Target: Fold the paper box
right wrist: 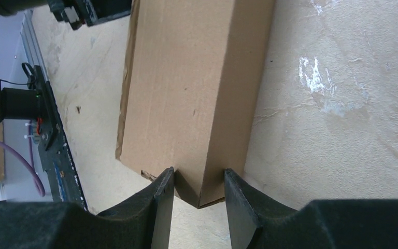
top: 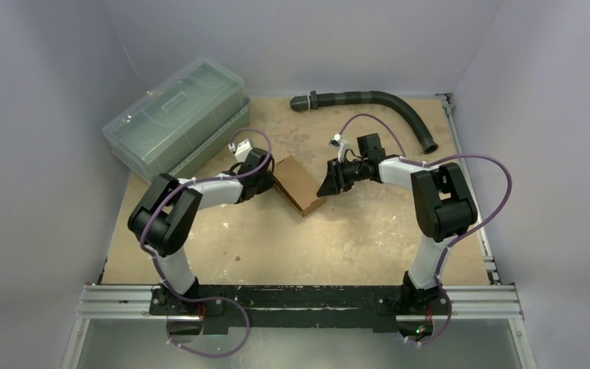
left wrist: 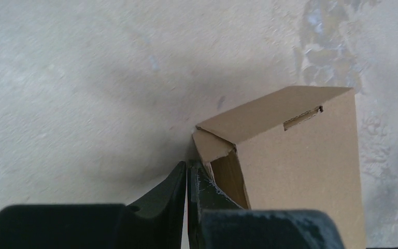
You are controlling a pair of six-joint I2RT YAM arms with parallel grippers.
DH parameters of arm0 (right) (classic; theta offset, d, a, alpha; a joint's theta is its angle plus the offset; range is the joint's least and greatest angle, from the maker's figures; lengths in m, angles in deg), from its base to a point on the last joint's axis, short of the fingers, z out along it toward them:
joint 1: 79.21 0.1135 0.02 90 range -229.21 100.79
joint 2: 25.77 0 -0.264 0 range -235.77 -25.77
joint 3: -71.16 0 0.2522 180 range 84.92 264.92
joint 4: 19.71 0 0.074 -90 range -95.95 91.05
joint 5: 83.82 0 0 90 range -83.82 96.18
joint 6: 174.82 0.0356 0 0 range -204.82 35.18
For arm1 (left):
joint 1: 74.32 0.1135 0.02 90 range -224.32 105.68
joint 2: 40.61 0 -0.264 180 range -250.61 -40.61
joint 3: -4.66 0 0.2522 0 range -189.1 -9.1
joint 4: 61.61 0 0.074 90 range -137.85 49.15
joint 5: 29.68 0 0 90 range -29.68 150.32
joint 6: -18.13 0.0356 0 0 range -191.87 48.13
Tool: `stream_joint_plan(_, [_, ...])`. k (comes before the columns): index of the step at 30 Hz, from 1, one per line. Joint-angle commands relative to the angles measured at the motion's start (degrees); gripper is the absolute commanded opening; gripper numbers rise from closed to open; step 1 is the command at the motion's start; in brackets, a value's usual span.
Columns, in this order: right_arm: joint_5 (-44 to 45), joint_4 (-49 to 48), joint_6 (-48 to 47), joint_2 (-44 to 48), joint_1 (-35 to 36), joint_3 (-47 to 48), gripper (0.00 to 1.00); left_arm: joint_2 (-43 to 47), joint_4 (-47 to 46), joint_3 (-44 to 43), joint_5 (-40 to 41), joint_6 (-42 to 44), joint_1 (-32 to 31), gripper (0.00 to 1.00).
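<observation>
The paper box (top: pixel 301 185) is a small brown cardboard carton lying mid-table between both arms. In the left wrist view the paper box (left wrist: pixel 300 161) shows an open end with a small side flap (left wrist: pixel 211 145) and a slot in its top flap. My left gripper (left wrist: pixel 187 165) is shut with nothing between its fingers, its tips right at that side flap. My right gripper (right wrist: pixel 198 176) is shut on the paper box (right wrist: pixel 186 88) at its near corner, one fingertip (right wrist: pixel 167 179) on the broad face and the other on the narrow side. From above, the left gripper (top: pixel 267 178) and the right gripper (top: pixel 326 187) flank the box.
A large clear greenish lidded plastic bin (top: pixel 177 119) stands at the back left. A black corrugated hose (top: pixel 376 101) curves along the back right. The metal rail (top: pixel 299 301) with the arm bases runs along the near edge. White walls enclose the table on three sides.
</observation>
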Motion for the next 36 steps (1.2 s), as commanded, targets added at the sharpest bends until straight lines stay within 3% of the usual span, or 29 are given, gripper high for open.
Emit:
stream_joint_plan(1, [3.4,3.4,-2.9,-1.6,1.0,-0.1,0.41,-1.5,3.5,-8.4,-0.9,2.3,0.3,0.04])
stream_joint_plan(6, [3.3,3.7,-3.2,-1.9,1.0,0.2,0.41,3.5,5.9,-5.9,-2.4,9.6,0.3,0.05])
stream_joint_plan(11, [3.4,4.1,-3.5,-2.2,1.1,0.4,0.41,13.1,5.8,4.1,-1.5,12.4,0.3,0.12])
stream_joint_plan(15, [3.7,4.4,-3.8,-2.3,1.1,0.5,0.42,21.0,-0.2,12.8,-6.4,13.7,0.4,0.2])
stream_joint_plan(17, [3.7,4.4,-3.9,-2.3,1.1,0.5,0.42,24.2,-4.8,16.7,-10.0,13.8,0.4,0.31])
stream_joint_plan(20, [3.7,4.5,-4.1,-2.3,1.1,0.6,0.42,25.8,-10.1,19.3,-12.9,10.9,0.7,0.55])
stream_joint_plan(22, [3.7,4.5,-4.2,-2.3,1.1,0.6,0.43,24.6,-11.6,18.6,-14.0,9.0,1.0,0.68])
stream_joint_plan(25, [3.7,4.6,-4.2,-2.3,1.1,0.6,0.43,20.7,-12.0,14.9,-14.8,6.6,2.2,0.75])
stream_joint_plan(36, [3.6,4.9,-4.5,-2.5,1.2,0.8,0.43,1.5,-28.3,7.3,-27.9,0.6,9.9,0.83])
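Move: The paper box lies right beside the left hand, its middle about 7 cm to the right and 2 cm nearer, at roughly fingertip height; the left corner is at the nearly shut fingertips. The right gripper, on the box's near right corner, is some 13 cm right of the left hand and 4 cm nearer. The plastic bin stands about 26 cm left and 14 cm ahead of it. From the right hand, the box's middle is about 7 cm left, 2 cm ahead and slightly below. The left fingertips, at the box's left corner flap, nudge about 2 cm forward and rightward while rising, then come free, backing some 9 cm and swinging a little left. The fingers open wide, and the hand returns forward about 7 cm to end some 3 cm above its start, rolled left side down nearly 20 degrees, straddling the box's left edge. The right hand keeps hold of the near right corner. ##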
